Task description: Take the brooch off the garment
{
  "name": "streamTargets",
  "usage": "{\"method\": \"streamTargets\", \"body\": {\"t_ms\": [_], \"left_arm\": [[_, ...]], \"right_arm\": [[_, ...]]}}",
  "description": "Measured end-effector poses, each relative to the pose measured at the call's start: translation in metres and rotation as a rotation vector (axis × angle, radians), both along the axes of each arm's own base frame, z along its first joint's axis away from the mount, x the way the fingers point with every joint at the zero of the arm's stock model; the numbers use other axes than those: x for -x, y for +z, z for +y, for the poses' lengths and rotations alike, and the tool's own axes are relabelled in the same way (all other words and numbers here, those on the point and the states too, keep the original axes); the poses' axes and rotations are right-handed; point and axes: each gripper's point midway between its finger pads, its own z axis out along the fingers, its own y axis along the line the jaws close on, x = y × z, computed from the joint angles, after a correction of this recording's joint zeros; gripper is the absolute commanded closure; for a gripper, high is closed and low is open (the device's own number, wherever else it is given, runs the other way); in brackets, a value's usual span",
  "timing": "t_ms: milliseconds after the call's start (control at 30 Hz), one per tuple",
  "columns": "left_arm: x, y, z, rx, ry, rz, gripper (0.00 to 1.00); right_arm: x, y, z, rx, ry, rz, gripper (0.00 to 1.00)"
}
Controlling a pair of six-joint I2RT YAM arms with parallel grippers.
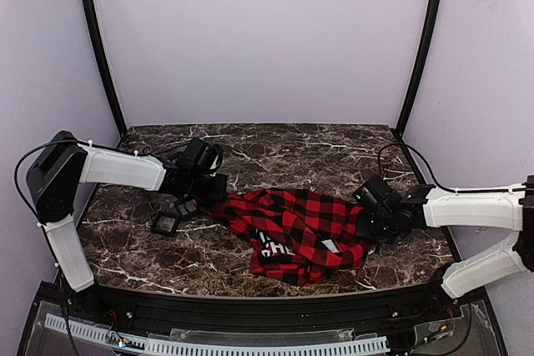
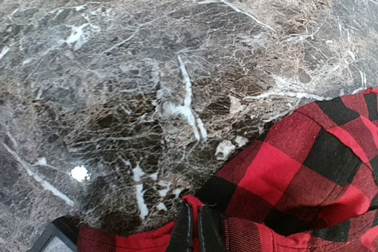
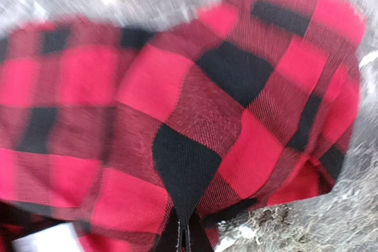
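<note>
The red-and-black plaid garment (image 1: 296, 235) lies crumpled on the marble table, white letters showing on the plaid near its front. My left gripper (image 1: 209, 200) is shut on the garment's left edge; in the left wrist view its jaws (image 2: 195, 228) pinch a red fold of the garment (image 2: 307, 163). My right gripper (image 1: 367, 227) is shut on the garment's right edge; in the right wrist view its jaws (image 3: 183, 234) pinch the plaid cloth (image 3: 195, 104). The brooch is hidden or out of view.
A small black square frame (image 1: 164, 223) lies on the marble table (image 1: 292, 147) just left of the garment, below my left arm; its corner shows in the left wrist view (image 2: 56, 239). Black posts and pale walls surround the table.
</note>
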Motion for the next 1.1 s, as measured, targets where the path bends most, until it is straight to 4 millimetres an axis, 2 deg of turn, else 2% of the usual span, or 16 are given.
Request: {"method": "streamTargets", "body": {"t_ms": [67,133,167,267,367,433,500,667,867,967,1033,1100], "left_arm": [[0.005,0.016,0.01,0.004,0.005,-0.055,0.99],[0.007,0.05,0.016,0.028,0.0,-0.14,0.99],[0.007,0.071,0.017,0.048,-0.006,-0.19,0.99],[0.008,0.153,0.019,0.128,-0.031,-0.378,0.99],[0.019,0.226,0.027,0.194,-0.057,-0.542,0.99],[0.032,0.271,0.033,0.238,-0.084,-0.638,0.99],[0.049,0.308,0.039,0.28,-0.119,-0.718,0.99],[0.095,0.391,0.052,0.385,-0.229,-0.869,0.99],[0.14,0.475,0.062,0.494,-0.332,-0.985,0.99],[0.157,0.499,0.064,0.559,-0.373,-1.003,0.99],[0.16,0.501,0.061,0.589,-0.388,-0.987,0.99],[0.154,0.494,0.055,0.603,-0.388,-0.949,0.99]], "right_arm": [[-0.008,0.028,0.004,-0.048,-0.002,-0.072,1.0],[-0.018,0.07,0.009,-0.116,0.005,-0.178,1.0],[-0.023,0.096,0.012,-0.158,0.01,-0.243,1.0],[-0.028,0.174,0.012,-0.266,0.037,-0.437,1.0],[-0.018,0.254,0.003,-0.357,0.085,-0.64,1.0],[-0.008,0.293,-0.004,-0.388,0.126,-0.75,1.0],[0.005,0.324,-0.009,-0.409,0.182,-0.844,1.0],[0.034,0.378,-0.015,-0.421,0.321,-1.01,1.0],[0.055,0.422,-0.022,-0.418,0.398,-1.129,1.0],[0.059,0.429,-0.027,-0.409,0.397,-1.158,1.0],[0.057,0.427,-0.03,-0.399,0.373,-1.161,1.0],[0.049,0.414,-0.036,-0.372,0.32,-1.147,1.0]]}}
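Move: The plaid garment lies bunched between the hands, its held ends already lifted slightly. Its middle is about 18 cm right of the left hand and 12 cm back, and about 15 cm left of the right hand and 2 cm back, both a few centimetres below. Its white patch lies roughly 7 cm left of the right hand and 5 cm back. Of the two square black trays, the nearer is some 7 cm left of the left hand and 3 cm back; the other, about 13 cm left and 8 cm back. The garment, already pinched at both ends, is swept up off the table by both hands rising fast together, the left about 50 cm, the right some 43 cm. The left also draws back 15 cm towards its base; the right goes slightly forward, then back. Both wrists tip their fingers up strongly from pointing down, and the grips stay shut. ##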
